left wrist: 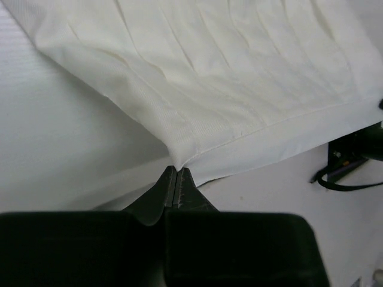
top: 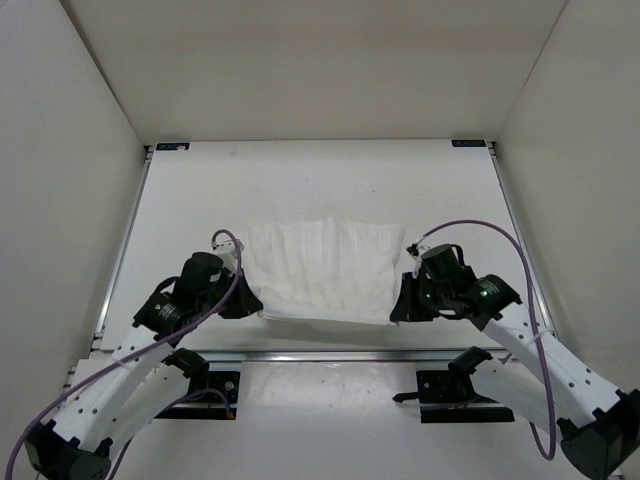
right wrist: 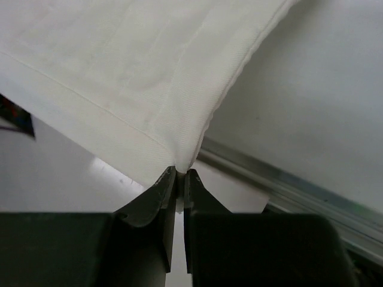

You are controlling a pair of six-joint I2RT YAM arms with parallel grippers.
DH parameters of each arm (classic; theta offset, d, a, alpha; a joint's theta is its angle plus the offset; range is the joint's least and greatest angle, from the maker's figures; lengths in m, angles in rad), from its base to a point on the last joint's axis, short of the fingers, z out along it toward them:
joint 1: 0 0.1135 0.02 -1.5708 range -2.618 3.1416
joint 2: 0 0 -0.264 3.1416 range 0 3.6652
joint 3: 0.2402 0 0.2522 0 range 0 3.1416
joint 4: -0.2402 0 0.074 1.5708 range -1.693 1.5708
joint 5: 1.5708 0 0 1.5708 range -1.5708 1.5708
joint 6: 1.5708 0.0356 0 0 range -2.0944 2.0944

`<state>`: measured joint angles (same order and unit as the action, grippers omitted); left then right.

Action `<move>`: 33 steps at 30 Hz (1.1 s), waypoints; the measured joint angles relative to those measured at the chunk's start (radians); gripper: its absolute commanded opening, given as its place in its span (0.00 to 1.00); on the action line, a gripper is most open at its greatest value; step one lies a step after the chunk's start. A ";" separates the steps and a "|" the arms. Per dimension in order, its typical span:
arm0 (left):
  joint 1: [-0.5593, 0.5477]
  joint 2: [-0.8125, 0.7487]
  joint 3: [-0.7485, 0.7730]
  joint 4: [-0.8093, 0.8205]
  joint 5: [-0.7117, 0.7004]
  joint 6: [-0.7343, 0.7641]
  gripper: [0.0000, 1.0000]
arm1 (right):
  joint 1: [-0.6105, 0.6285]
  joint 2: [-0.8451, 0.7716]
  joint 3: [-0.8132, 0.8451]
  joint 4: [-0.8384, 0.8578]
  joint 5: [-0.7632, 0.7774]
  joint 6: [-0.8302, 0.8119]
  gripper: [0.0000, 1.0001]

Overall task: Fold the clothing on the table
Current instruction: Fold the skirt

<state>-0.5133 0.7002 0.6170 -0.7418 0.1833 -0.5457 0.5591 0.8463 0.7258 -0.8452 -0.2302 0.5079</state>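
The clothing [top: 322, 270] is a white creased fabric spread across the middle of the table [top: 320, 180], its near edge lifted off the surface. My left gripper [top: 256, 305] is shut on the clothing's near left corner; the left wrist view shows the hem [left wrist: 251, 140] pinched at the tips of my left gripper [left wrist: 176, 170]. My right gripper [top: 398, 312] is shut on the near right corner. In the right wrist view the clothing [right wrist: 131, 78] runs up from the pinch between the tips of my right gripper [right wrist: 179, 172].
White walls enclose the table on the left, back and right. A silver rail [top: 320, 355] runs along the near edge, seen also as a rail [right wrist: 287, 179] in the right wrist view. The arm bases [top: 450, 385] stand below it.
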 measured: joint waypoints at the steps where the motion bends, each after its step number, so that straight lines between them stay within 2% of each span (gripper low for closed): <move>1: 0.003 -0.027 0.000 -0.021 0.014 -0.004 0.00 | 0.008 -0.033 -0.013 -0.023 -0.020 0.014 0.00; 5: 0.037 -0.082 0.033 -0.098 0.074 -0.014 0.00 | -0.035 -0.137 -0.009 -0.089 -0.126 0.032 0.00; 10: 0.132 -0.019 0.106 -0.038 0.127 -0.016 0.00 | -0.241 -0.091 0.092 -0.072 -0.266 -0.018 0.00; 13: 0.227 0.074 0.108 0.076 0.171 -0.037 0.00 | -0.359 0.026 0.121 0.053 -0.365 -0.034 0.00; 18: 0.320 0.298 0.113 0.270 0.160 -0.067 0.00 | -0.375 0.361 0.211 0.261 -0.385 -0.023 0.00; 19: 0.340 0.365 0.129 0.299 0.157 -0.069 0.03 | -0.375 0.449 0.254 0.304 -0.381 -0.017 0.06; 20: 0.359 0.433 0.151 0.329 0.156 -0.070 0.12 | -0.376 0.539 0.301 0.349 -0.381 -0.013 0.15; 21: 0.376 0.513 0.184 0.355 0.157 -0.071 0.42 | -0.378 0.628 0.359 0.378 -0.381 -0.012 0.29; 22: 0.392 0.587 0.217 0.384 0.151 -0.063 0.53 | -0.382 0.710 0.418 0.417 -0.372 -0.011 0.42; 23: 0.412 0.651 0.246 0.413 0.143 -0.069 0.57 | -0.389 0.780 0.467 0.463 -0.358 -0.013 0.51; 25: 0.450 0.737 0.280 0.486 0.130 -0.081 0.69 | -0.410 0.868 0.526 0.531 -0.318 -0.019 0.53; 29: 0.485 0.750 0.282 0.565 0.110 -0.098 0.73 | -0.443 0.872 0.523 0.565 -0.235 -0.026 0.58; 33: 0.460 0.695 0.239 0.591 0.086 -0.085 0.75 | -0.454 0.762 0.364 0.622 -0.188 -0.037 0.62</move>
<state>-0.0528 1.3956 0.8558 -0.1509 0.2691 -0.6308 0.1047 1.6085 1.0901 -0.2234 -0.4179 0.4706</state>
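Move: Each hand already pinches a near corner of the skirt, about 12 cm above the table, with the cloth sloping away ahead. From the left hand, the middle of the skirt's far edge lies some 25 cm ahead and 16 cm to the right, at table level; from the right hand about 26 cm ahead and 17 cm to the left. The skirt's middle is roughly 13 cm ahead of both hands, likewise between them, and about 7 cm below. Still pinching the near corners, both hands draw back a couple of centimetres, then rise about 5 cm and swing forward together towards the skirt's far edge, the left some 22 cm and drifting left, the right nearly 30, sinking again on the way out. Late in the swing the fingers open wide and let go of the corners, while the wrists turn the fingers to point more nearly forward, the left some 25 degrees counter-clockwise and the right about 15 clockwise. ##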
